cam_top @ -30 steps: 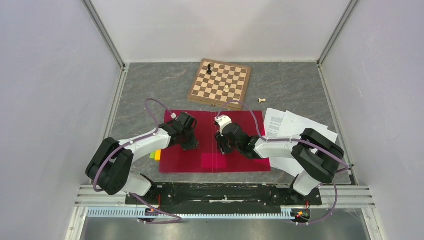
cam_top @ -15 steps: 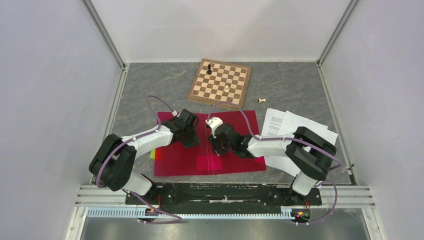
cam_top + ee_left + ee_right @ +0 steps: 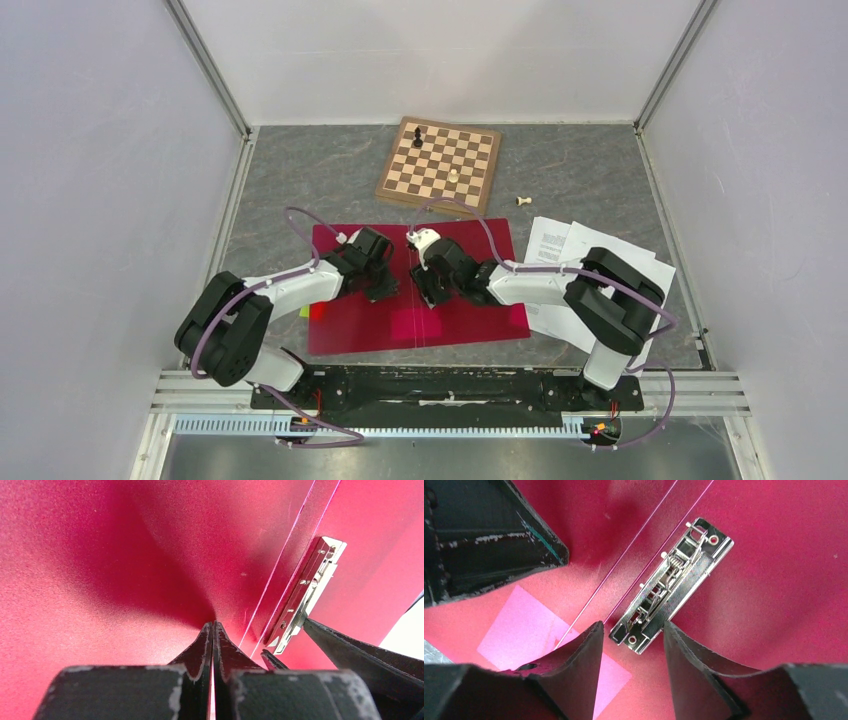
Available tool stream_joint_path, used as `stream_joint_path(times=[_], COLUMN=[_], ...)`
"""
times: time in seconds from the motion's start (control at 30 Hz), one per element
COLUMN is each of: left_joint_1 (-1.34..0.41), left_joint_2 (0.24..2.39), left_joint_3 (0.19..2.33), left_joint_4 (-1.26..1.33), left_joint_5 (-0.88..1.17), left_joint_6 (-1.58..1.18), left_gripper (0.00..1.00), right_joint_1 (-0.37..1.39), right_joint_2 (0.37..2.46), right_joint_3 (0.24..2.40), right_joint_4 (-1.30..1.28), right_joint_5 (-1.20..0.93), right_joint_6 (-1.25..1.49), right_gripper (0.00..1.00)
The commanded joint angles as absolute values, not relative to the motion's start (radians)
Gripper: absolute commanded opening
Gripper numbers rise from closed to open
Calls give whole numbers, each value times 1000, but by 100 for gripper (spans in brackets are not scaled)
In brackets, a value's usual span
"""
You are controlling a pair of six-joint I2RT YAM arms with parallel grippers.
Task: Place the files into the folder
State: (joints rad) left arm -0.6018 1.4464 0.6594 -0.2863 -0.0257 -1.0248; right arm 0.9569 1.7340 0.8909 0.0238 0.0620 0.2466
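The crimson folder (image 3: 470, 320) lies open and flat on the table, its metal clip (image 3: 671, 585) beside the centre crease. My left gripper (image 3: 385, 293) is shut, its tips (image 3: 213, 625) pressed down on the folder's left half (image 3: 100, 555), just left of the clip (image 3: 305, 590). My right gripper (image 3: 430, 298) is open and empty, low over the folder (image 3: 784, 580). Its jaws (image 3: 634, 627) stand on either side of the clip's near end without touching it. The files (image 3: 590, 262), white printed sheets, lie right of the folder, partly under my right arm.
A wooden chessboard (image 3: 440, 165) with a few pieces stands behind the folder. A loose pale chess piece (image 3: 523, 201) lies to its right. A bright pink patch shows across the centre crease. Small coloured tabs (image 3: 308, 311) stick out at the folder's left edge.
The folder has slid a little to the left. My right gripper has moved left and slightly away from me along it. My left gripper has barely shifted.
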Motion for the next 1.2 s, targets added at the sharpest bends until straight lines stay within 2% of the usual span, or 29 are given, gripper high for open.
stream_joint_path(times=[0.0, 0.23, 0.43, 1.03, 1.17], left_joint_1=[-604, -607, -605, -605, -604], left_joint_2=[1468, 1477, 1473, 1478, 1477], left_joint_3=[609, 611, 603, 592, 586], left_joint_4=[-321, -327, -328, -323, -324], left_joint_5=[-74, -86, -90, -94, -95], left_joint_6=[-1107, -1146, -1168, -1180, -1182], left_gripper=[2, 2, 2, 2, 2], right_joint_1=[943, 951, 994, 1020, 1020], right_joint_2=[1747, 1700, 1710, 1788, 1797], right_joint_3=[966, 1030, 1067, 1081, 1083], right_joint_4=[6, -151, -250, -207, -198], right_joint_5=[63, 175, 272, 253, 242], right_joint_6=[285, 426, 498, 544, 544], right_gripper=[51, 50, 39, 20, 19])
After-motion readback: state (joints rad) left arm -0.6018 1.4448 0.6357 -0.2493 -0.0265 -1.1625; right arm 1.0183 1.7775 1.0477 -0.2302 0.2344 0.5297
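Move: The metal clip lies just under the right gripper's tips, its middle some 4 cm ahead, straight in line and about 1 cm lower. The folder's spine has its middle about 3 cm ahead and 2 cm to this hand's left, and the pink pocket is centred 6 cm back and 3 cm left. From the left gripper, shut on the red cover, the clip's middle lies about 5 cm ahead and 7 cm to the right, at about tip height. Lift the right gripper off the clip by about 2 cm, going slightly forward and turning clockwise, then draw it back about 2 cm while lowering it some 1.5 cm to the clip's near end. By then have it turned 15 degrees, and narrow the half-open fingers over that end to a small gap. Keep the left gripper's shut tips resting on the cover beside the spine, turning only slightly counter-clockwise. ##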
